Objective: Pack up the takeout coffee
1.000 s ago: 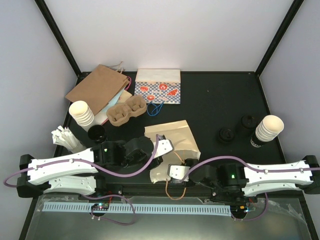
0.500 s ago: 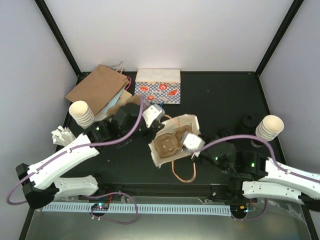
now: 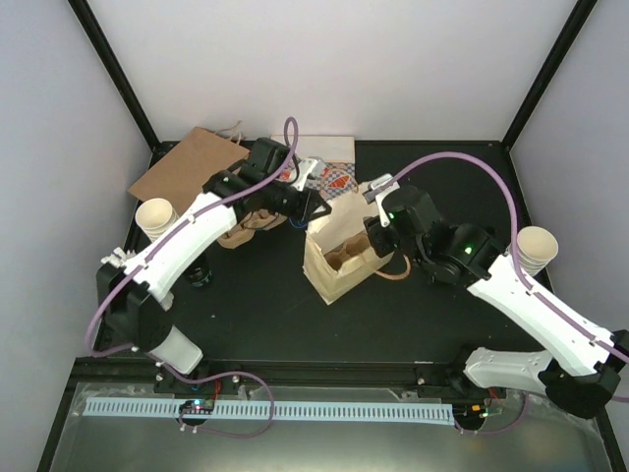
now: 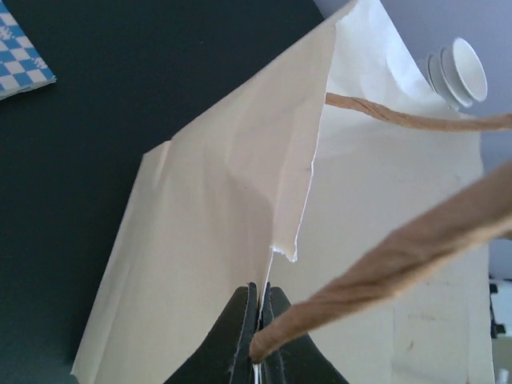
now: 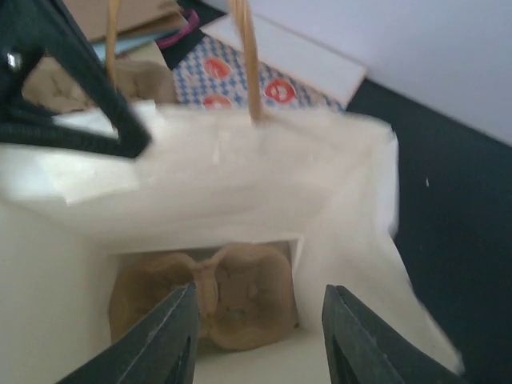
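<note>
A cream paper bag (image 3: 339, 258) stands upright and open mid-table. My left gripper (image 3: 313, 208) is shut on its far-left rim; in the left wrist view the fingers (image 4: 248, 324) pinch the paper edge beside a twine handle (image 4: 384, 264). My right gripper (image 3: 376, 241) hangs open over the bag's right side, its fingers (image 5: 172, 336) spread above the mouth and touching nothing. A brown cardboard cup carrier (image 5: 208, 300) lies on the bag's floor. The takeout coffee (image 3: 200, 276) seems to be the black-lidded thing by my left forearm, mostly hidden.
A flat brown bag (image 3: 182, 172) and a checkered bag (image 3: 334, 179) lie at the back. Stacks of lidless cups stand at the left (image 3: 157, 218) and right (image 3: 536, 246) edges. White packets (image 3: 116, 264) lie at the left, and another carrier (image 3: 236, 234) lies under my left arm.
Both arms carried the cream bag from leaning toward the front edge to standing upright mid-table. My right gripper has opened and let go of the bag's rim; the left still grips.
</note>
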`<state>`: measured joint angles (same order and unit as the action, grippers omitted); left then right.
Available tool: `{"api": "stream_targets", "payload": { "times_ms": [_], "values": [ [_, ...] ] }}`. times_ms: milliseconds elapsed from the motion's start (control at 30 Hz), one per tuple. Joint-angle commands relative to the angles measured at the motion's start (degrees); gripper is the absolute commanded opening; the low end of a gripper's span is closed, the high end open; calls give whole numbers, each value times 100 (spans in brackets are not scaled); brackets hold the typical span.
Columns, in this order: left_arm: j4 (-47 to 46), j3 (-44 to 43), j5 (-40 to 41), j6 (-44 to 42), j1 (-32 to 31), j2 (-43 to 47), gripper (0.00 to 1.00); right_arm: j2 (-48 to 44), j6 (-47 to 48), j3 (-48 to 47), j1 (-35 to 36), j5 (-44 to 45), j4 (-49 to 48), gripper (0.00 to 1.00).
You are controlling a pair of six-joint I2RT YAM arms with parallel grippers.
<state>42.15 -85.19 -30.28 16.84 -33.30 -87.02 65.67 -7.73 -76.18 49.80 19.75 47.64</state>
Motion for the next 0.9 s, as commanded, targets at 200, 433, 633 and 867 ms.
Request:
{"api": "stream_targets", "payload": {
  "times_ms": [200, 433, 633, 867],
  "values": [
    [-223, -1217, -960, 637, 624, -1144, 4, -312, -720, -392, -560, 8, 395, 55],
    [-562, -1312, -818, 726, 632, -1160, 47, -476, -761, -478, -596, 261, 629, 63],
    [-51, -1108, -22, 329, 628, -317, 93, -851, -1344, -96, -595, 397, 456, 98],
    [352, -37, 1274, -74, 636, 1133, 99, -1111, -1564, 66, -597, 374, 356, 100]
  ]
}}
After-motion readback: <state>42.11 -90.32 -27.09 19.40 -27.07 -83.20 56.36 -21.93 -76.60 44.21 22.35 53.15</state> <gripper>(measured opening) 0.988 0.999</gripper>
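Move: The left hand already pinches the far-left part of the paper bag's rim. The bag's middle is about 5 cm back from that hand, 5 cm to its right and some 10 cm below. Around it, the checkered bag lies roughly 15 cm ahead, 3 cm left and 20 cm below, and the empty cup tray 4 cm ahead, 18 cm left and 18 cm below. From the half-open right hand, the paper bag's middle is about 6 cm left, 2 cm ahead and 12 cm down. Still pinching the paper bag's rim, the left hand draws it forward about 7 cm, then opens wide, lets go and backs away left, up and back. Meanwhile the right hand leaves the bag's right side, going some 7 cm right and a little up, turning about 15 degrees clockwise as its fingers spread fully. ##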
